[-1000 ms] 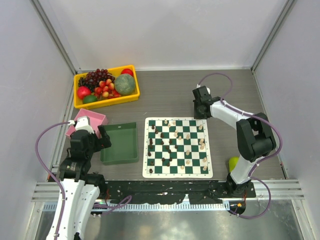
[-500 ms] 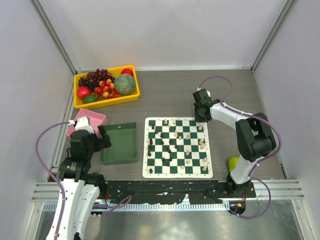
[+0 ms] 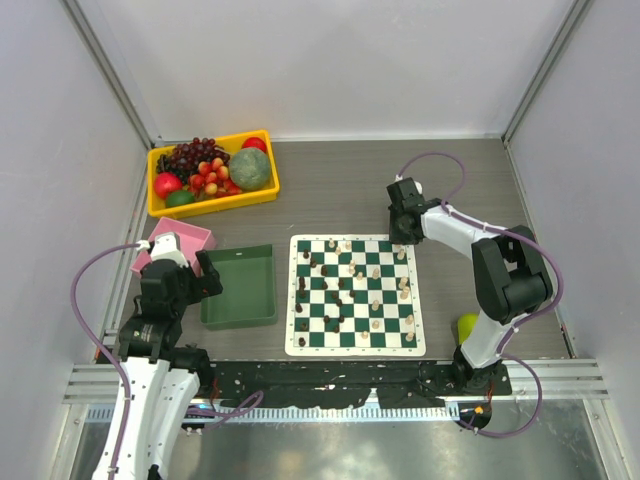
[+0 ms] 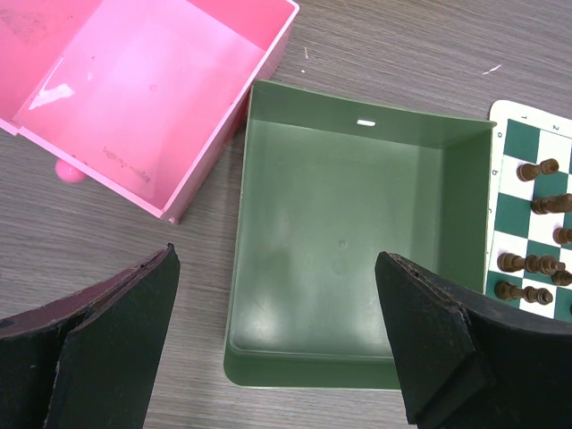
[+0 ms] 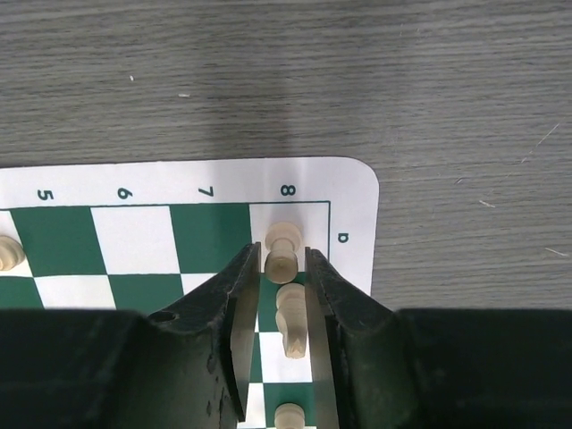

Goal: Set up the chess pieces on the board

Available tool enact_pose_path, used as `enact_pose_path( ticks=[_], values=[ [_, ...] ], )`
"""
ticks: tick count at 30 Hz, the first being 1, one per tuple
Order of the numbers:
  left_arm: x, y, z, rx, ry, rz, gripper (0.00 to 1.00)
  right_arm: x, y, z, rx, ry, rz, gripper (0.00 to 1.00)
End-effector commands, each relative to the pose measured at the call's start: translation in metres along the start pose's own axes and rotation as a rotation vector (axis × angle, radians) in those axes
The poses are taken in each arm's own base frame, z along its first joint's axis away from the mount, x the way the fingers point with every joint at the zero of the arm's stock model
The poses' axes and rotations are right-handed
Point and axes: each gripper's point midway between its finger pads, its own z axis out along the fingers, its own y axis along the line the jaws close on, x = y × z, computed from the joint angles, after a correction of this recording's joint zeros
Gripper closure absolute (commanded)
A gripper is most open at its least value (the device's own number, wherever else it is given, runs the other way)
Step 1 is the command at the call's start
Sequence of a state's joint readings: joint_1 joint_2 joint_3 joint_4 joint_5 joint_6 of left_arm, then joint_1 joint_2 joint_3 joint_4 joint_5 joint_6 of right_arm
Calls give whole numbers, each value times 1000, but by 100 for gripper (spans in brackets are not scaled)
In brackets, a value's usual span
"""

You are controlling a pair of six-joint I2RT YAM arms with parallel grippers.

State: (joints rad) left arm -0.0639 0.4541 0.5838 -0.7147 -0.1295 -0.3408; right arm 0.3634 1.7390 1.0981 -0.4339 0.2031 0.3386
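The board (image 3: 355, 347) lies mid-table with dark and cream chess pieces (image 3: 340, 290) scattered over it. My right gripper (image 3: 401, 240) hangs over the board's far right corner. In the right wrist view its fingers (image 5: 241, 295) stand slightly apart on either side of an upright cream piece (image 5: 285, 236) on the corner square of the board (image 5: 134, 237); thin gaps show on both sides. A second cream piece (image 5: 291, 320) lies between the fingers further back. My left gripper (image 4: 277, 259) is open and holds nothing, above the left edge of the green tray (image 4: 349, 241).
A pink box (image 3: 180, 240) sits left of the green tray (image 3: 240, 287). A yellow bin of fruit (image 3: 212, 172) stands at the far left. A green fruit (image 3: 466, 325) lies by the right arm's base. Dark pieces (image 4: 527, 264) stand on the board's left edge.
The right gripper has shifted slightly over the board's far right corner, and its jaws have parted from the cream piece standing there. The left arm has not moved.
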Motion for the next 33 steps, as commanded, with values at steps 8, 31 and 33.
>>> enact_pose_path(
  ticks=[8, 31, 33],
  values=[
    [-14, -5, -1, 20, -48, -15, 1, -49, 2, -47, -37, -149, 3, 54],
    [-16, -7, -3, 30, -61, -17, 1, 43, 38, -97, -206, -109, 24, 37],
    [-15, -6, -3, 30, -61, -17, 1, 45, 43, -97, -222, -102, 16, 38]
  ],
)
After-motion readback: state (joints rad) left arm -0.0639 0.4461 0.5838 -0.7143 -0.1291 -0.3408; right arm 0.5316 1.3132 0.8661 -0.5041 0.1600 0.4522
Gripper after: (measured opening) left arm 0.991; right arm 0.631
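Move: The right hand is still around the light rook on the far right corner square (a8), its fingers just parting. A light piece it may go for next stands some 14 cm back and 6 cm left, and another about 7 cm back and 6 cm left. The light knight stands 3 cm straight back and a light piece on the right edge about 9 cm back and 1 cm right, all near hand height. From the left hand, that possible next piece lies about 35 cm right, 2 cm back and 12 cm lower. The right hand opens further, frees the light rook and rises almost straight up to about 10 cm, tipping its fingertips outward a little, before swinging back and to the left over the board. It then sinks about 5 cm as it travels back, ending some 9 cm nearer the base and 4 cm farther left, towards the light pieces on the nearer half, fingers about two-thirds open and pointing down slightly leftward. ##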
